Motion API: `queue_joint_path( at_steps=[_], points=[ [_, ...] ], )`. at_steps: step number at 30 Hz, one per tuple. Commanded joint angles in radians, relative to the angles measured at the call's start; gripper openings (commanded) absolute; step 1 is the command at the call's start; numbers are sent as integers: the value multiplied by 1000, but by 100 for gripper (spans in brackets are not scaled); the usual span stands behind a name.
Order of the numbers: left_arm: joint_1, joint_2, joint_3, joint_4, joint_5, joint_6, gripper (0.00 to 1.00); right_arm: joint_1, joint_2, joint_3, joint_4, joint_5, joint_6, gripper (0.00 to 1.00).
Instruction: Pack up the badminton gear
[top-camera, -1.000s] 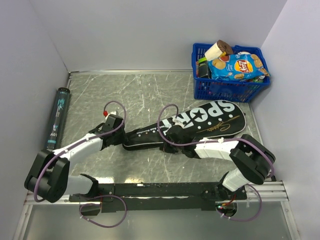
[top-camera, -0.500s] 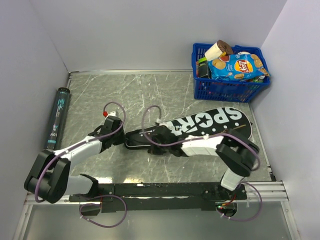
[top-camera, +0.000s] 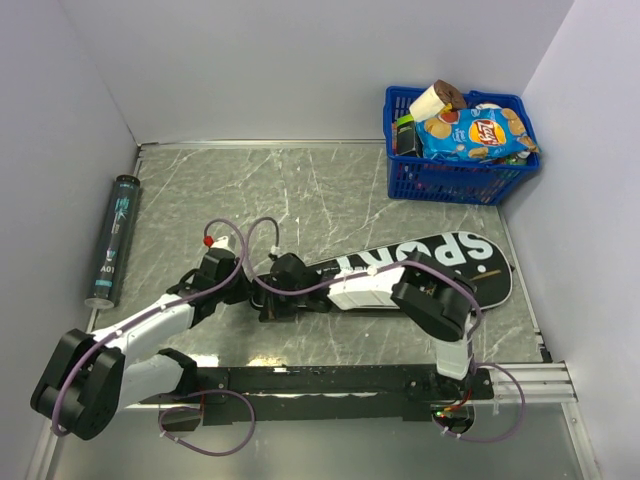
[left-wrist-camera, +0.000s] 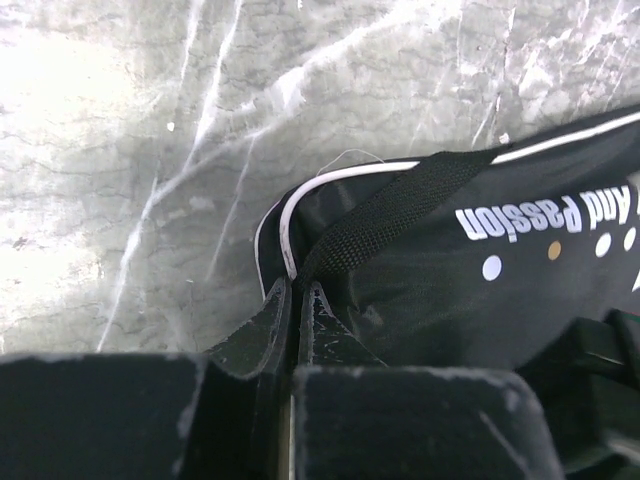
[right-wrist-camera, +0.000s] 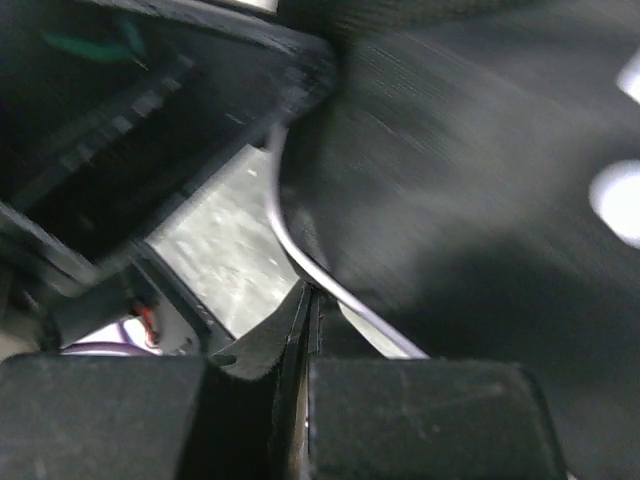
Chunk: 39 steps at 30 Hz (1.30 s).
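Note:
The black "SPORT" cover (top-camera: 440, 262) lies flat across the middle of the table, wide end to the right, narrow end to the left. At the narrow end my left gripper (top-camera: 243, 290) is shut on the end of the cover's black webbing strap (left-wrist-camera: 400, 205); the jaws (left-wrist-camera: 297, 283) pinch it beside the white piping. My right gripper (top-camera: 275, 295) sits right next to it on the same end, jaws (right-wrist-camera: 313, 290) shut on the cover's (right-wrist-camera: 480, 180) edge at the piping. The long black tube (top-camera: 112, 240) with teal print lies along the left wall, apart from both arms.
A blue plastic basket (top-camera: 455, 180) of snack packets stands in the back right corner. Grey walls close in the table on the left, back and right. A black rail (top-camera: 320, 380) with the arm bases runs along the near edge.
My right gripper has slid left along the cover to its narrow end. The cover has swung so its wide end lies further right. My left gripper has closed on the strap.

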Motion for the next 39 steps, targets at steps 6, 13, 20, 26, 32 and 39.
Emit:
queue_joint_path(
  at_steps=[6,13,20,26,32,39],
  points=[
    [-43,-40,-43,47,125,-30,3,50,2,149,189,-195,-34,0],
    [-44,-26,-46,66,148,-30,1,55,-9,159,207,-241,-38,6],
    [-43,-42,-49,60,140,-29,2,53,-68,72,190,-216,-55,21],
    [-43,-45,-52,53,142,-27,1,53,-151,-38,202,-229,-63,42],
    [-46,-45,-47,53,142,-24,1,53,-358,-233,63,-32,-72,45],
    [-47,-29,-43,53,137,-21,1,53,-616,-448,-219,234,49,44]
  ],
)
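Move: My left hand already pinches the racket bag's narrow end. My shut right fingers are at its near, piped edge, with that narrow end about 5 cm to their left and 5 cm ahead. The middle of the bag's wide half lies some 49 cm to the right of my left hand and 4 cm farther out. The shuttle tube is about 31 cm to the left of my left hand and 11 cm ahead, at nearly the same height. I finish the pull along the bag's near edge with my right hand, easing about 2 cm left and slightly back. Then I open its fingers about halfway, come free, lift some 8 cm while drawing back, and swing right, sinking again, away from the narrow end. My left hand keeps its pinch and eases about 3 cm back and to the right. ##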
